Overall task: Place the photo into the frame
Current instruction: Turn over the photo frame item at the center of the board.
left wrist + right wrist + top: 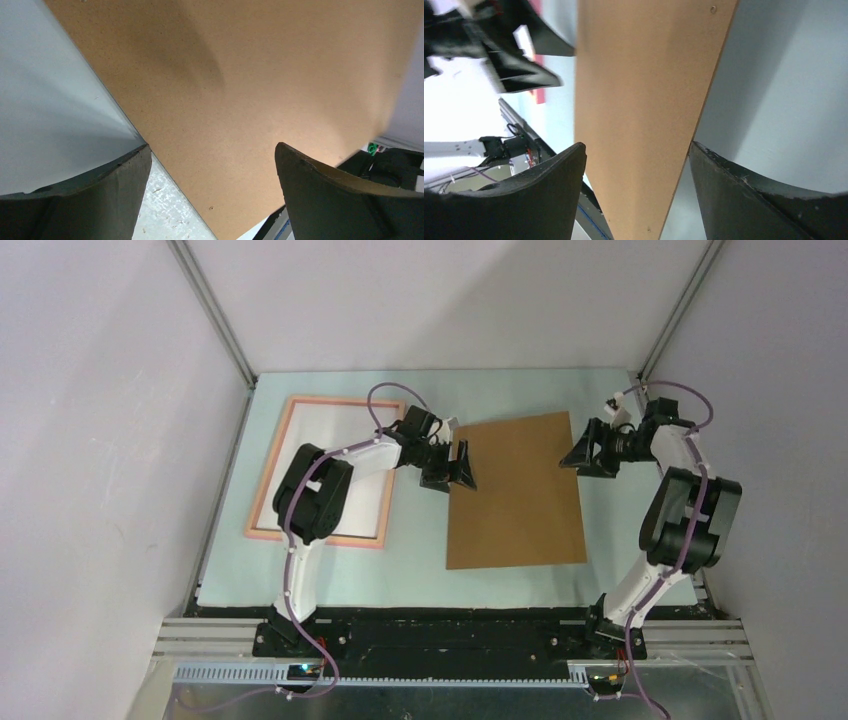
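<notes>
The salmon-pink frame (270, 462) lies flat at the table's left, its inside plain white. The photo does not show in any view. A brown backing board (515, 490) lies tilted at the middle, its right side raised. My left gripper (466, 466) is low at the board's upper left edge, open wide; in the left wrist view my left gripper (212, 146) straddles the board (240, 75) edge. My right gripper (572, 448) is at the board's upper right corner, open; in the right wrist view my right gripper (637, 145) has the board (639, 75) edge between its jaws, nothing pinched.
The pale green mat (620, 540) covers the table between grey walls. The left arm (320, 490) reaches over the frame's right side. A black rail (450, 635) runs along the near edge by the arm bases.
</notes>
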Tool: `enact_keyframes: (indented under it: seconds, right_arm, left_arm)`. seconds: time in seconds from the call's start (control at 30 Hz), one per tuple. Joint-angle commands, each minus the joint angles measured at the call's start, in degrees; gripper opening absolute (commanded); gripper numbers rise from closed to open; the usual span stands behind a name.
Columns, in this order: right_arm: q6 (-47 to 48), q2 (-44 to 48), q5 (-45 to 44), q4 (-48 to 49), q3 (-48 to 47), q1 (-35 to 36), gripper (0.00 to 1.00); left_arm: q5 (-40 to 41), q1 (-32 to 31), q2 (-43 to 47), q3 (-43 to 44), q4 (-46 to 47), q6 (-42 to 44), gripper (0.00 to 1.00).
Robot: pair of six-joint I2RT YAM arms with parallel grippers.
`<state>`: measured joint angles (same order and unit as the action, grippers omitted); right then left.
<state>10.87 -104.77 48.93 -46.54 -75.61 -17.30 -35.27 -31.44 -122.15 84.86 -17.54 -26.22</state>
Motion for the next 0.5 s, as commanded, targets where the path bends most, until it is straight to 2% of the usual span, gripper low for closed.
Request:
enact_keyframes:
  seconds: [0.0, 0.17, 0.37, 0.47]
  right_arm:
    - [-1.2, 8.3, 18.1, -5.8, -2.1, 5.1, 0.78]
    - [1.0, 12.4, 22.4, -8.2, -3.4, 7.0, 0.77]
    - [12.2, 12.7, 25.6, -21.7, -10.1, 10.1, 0.76]
    - [12.6, 12.0, 26.4, -22.1, -12.1, 11.5, 0.76]
  left_arm:
    - [0.5, -1.6, 0.2, -1.5, 0.2, 3.9, 1.0]
    - [-0.9, -0.6, 0.9, -2.2, 0.0, 6.8, 1.0]
    - [-2.1, 0.5, 1.7, -3.4, -0.1, 9.8, 1.0]
    - [-2.5, 0.7, 2.0, -3.7, -0.1, 10.2, 1.0]
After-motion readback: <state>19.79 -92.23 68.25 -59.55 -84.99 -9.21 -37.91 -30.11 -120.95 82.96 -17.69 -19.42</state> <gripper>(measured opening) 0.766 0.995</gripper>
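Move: About 11 cm right of the left hand, hardly nearer the base and about level in height, is the middle of the brown backing board, its left edge beside that hand's fingers. The right hand already has the opposite edge raised; from it the board's middle lies some 13 cm left, 3 cm back and 6 cm lower. The photo frame's middle is roughly 26 cm left of the left hand, 3 cm farther out and 4 cm lower. Swinging the board's right edge up and over, the right hand rises about 15 cm and, increasingly as it climbs, goes some 9 cm left towards the left hand and a little back, with a fingertip still under that edge. Its wrist tips up and turns counter-clockwise, fingers staying wide. The left hand stays low at the left edge, fingers open, easing about 1 cm left. ##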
